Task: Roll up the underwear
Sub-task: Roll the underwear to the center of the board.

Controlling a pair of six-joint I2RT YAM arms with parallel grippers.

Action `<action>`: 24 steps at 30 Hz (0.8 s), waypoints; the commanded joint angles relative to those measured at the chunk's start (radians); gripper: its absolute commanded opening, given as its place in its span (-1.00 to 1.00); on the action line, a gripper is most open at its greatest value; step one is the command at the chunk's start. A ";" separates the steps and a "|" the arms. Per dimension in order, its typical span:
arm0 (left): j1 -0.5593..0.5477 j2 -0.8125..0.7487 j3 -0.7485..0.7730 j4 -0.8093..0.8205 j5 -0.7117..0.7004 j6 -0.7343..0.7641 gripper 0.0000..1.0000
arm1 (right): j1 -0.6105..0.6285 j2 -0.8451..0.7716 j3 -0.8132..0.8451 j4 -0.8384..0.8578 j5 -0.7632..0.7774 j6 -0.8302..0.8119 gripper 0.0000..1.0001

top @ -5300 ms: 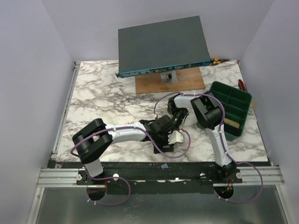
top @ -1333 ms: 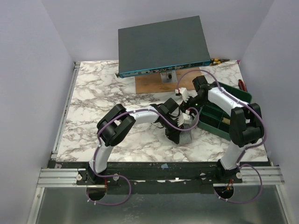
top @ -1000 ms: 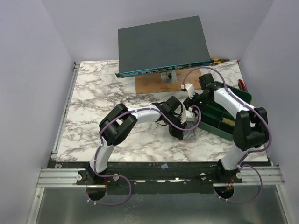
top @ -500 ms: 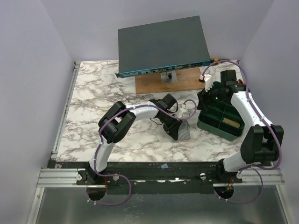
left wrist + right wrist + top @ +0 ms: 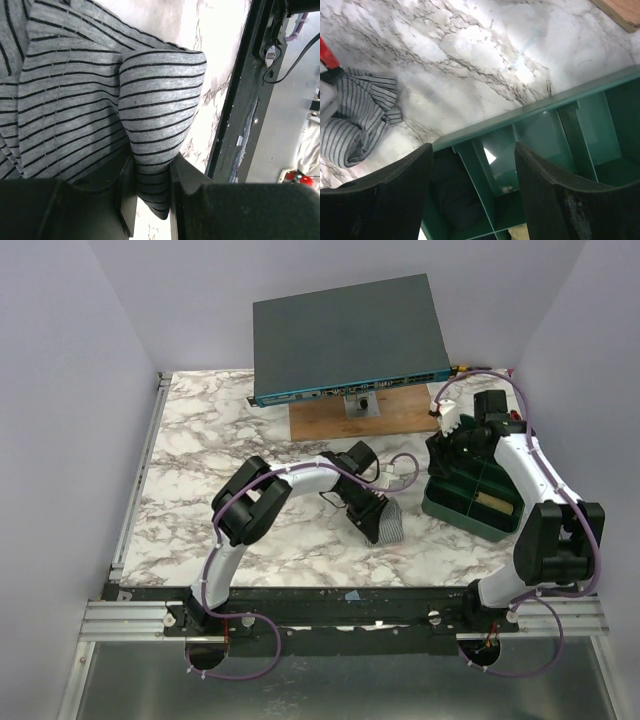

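The grey underwear with thin black stripes [image 5: 390,523] lies bunched on the marble table near its middle front. It fills the left wrist view [image 5: 100,95] and shows at the left of the right wrist view [image 5: 355,125]. My left gripper [image 5: 372,520] is shut on a fold of the underwear [image 5: 150,195], pinched between both fingers. My right gripper [image 5: 452,445] is open and empty, above the near-left corner of the green tray [image 5: 508,455]; the tray's compartments [image 5: 535,130] lie between its fingers.
A dark network switch [image 5: 350,335] stands tilted on a wooden board [image 5: 330,418] at the back. The green tray holds a dark rolled item [image 5: 455,200] and a tan roll [image 5: 497,502]. A red tool [image 5: 517,421] lies at the tray's far edge.
My right arm has swung away from the underwear to the right and back, over the green tray. My left gripper keeps hold of the underwear, which has shifted slightly.
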 commanded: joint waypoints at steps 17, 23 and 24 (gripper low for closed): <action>0.119 0.250 0.010 -0.255 -0.062 0.007 -1.00 | -0.097 -0.265 -0.205 -0.103 -0.352 -0.270 0.39; 0.137 0.276 0.026 -0.283 0.016 0.015 -1.00 | 0.086 -0.354 -0.304 -0.032 -0.272 -0.230 0.39; 0.139 0.275 0.024 -0.282 0.024 0.014 -1.00 | 0.120 -0.354 -0.312 -0.020 -0.261 -0.219 0.39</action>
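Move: The left hand already has the underwear's near edge pinched just above the table; the striped underwear's middle lies about 3 cm ahead and 3 cm right of it, level with it. The green box's middle is about 25 cm right and 13 cm ahead, and the wooden board some 27 cm ahead and 2 cm left. From the open right hand, the underwear lies roughly 14 cm back, 11 cm left and 10 cm below. Left hand, still pinching the underwear, curls some 30 degrees while shifting left; the right swings back 8 cm. ##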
